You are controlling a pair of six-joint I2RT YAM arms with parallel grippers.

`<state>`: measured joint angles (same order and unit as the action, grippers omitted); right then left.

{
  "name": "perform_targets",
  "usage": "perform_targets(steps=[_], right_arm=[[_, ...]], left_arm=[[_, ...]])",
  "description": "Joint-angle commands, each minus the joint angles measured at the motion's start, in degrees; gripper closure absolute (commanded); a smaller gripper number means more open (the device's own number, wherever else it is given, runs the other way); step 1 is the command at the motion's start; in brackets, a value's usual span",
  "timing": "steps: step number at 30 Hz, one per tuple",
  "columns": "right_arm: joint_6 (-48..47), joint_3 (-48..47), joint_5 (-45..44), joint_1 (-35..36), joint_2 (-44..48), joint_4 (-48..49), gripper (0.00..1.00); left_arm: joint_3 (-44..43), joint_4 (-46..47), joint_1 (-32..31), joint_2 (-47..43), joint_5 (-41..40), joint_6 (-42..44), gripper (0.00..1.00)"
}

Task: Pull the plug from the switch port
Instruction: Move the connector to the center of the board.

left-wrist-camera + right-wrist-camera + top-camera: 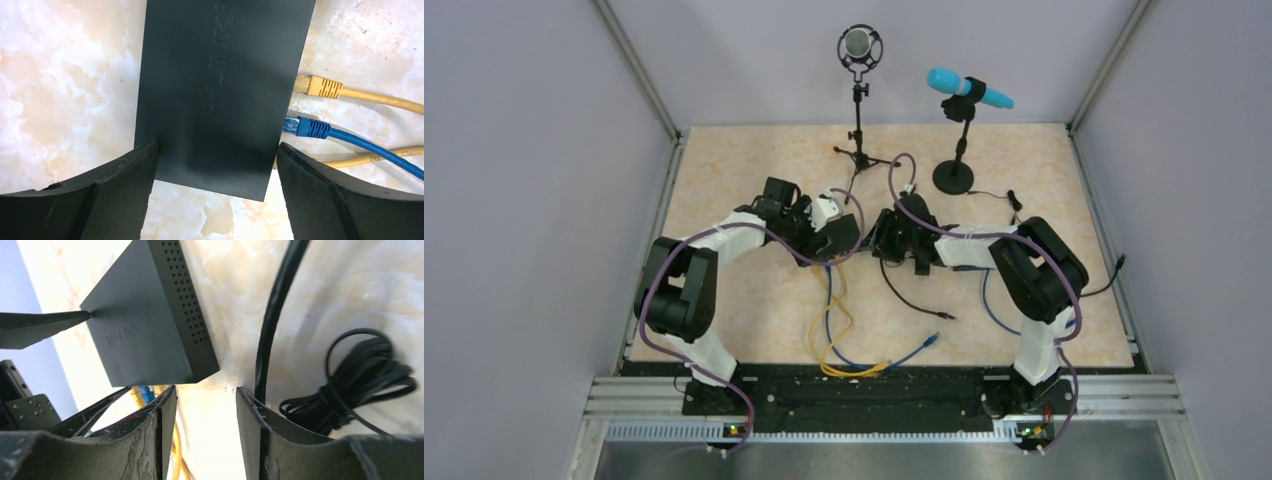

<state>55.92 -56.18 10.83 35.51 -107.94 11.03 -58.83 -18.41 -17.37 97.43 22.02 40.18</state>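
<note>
The flat black switch box (pixel 220 90) lies on the marbled table. Its port edge is on the right in the left wrist view, where a yellow plug (pixel 322 87) and a blue plug (pixel 309 127) sit pushed in; the switch port openings are hidden by the box edge. My left gripper (pixel 217 149) straddles the box's near end, with one finger against each side. My right gripper (pixel 206 390) stands open just off the box's corner (pixel 207 367), with nothing between its fingers. In the top view both grippers meet at mid-table, left (pixel 849 235) and right (pixel 884 240).
A thick black cable (pixel 272 325) runs past my right finger, with a coiled black cord (pixel 350 380) beside it. Yellow and blue cables (pixel 836 335) loop toward the near edge. A loose black cable end (pixel 946 317) lies at mid-table. Two microphone stands (pixel 859 100) (pixel 954 175) stand behind.
</note>
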Motion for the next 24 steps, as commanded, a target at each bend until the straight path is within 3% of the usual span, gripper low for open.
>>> perform_targets(steps=[1,5,24], right_arm=[[-6.0,-2.2,-6.6,-0.9,2.8,-8.5,0.52],[-7.1,-2.6,-2.3,0.9,4.8,-4.9,0.48],[3.1,-4.6,10.8,3.7,-7.6,9.2,0.54]], left_arm=[[-0.4,-4.1,-0.1,0.9,-0.9,-0.1,0.09],[-0.4,-3.9,-0.1,0.6,-1.1,0.0,0.09],[0.2,-3.7,-0.6,0.9,-0.5,-1.1,0.09]])
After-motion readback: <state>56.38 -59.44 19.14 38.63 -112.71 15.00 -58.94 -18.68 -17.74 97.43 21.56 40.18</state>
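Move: The yellow plug nearest the right end of the switch's port side lies about 6 cm left of the right hand, 3 cm back and some 2 cm lower. The blue plug sits 2 cm farther left along that side. The switch's middle is roughly 7 cm left and 2 cm ahead, a coiled black cord some 5 cm right and about level. From the left hand, that yellow plug is about 5 cm right, 5 cm back and 2 cm below. The left hand keeps the switch clamped between its wide-set fingers and stays put. The right hand drifts a centimetre right, then swings back left about 5 cm past its start and 2 cm back, rising a centimetre midway and sinking again, towards the near yellow plug. It turns some 10 degrees counter-clockwise with its fingers held half open; no touch on the plug can be seen. ##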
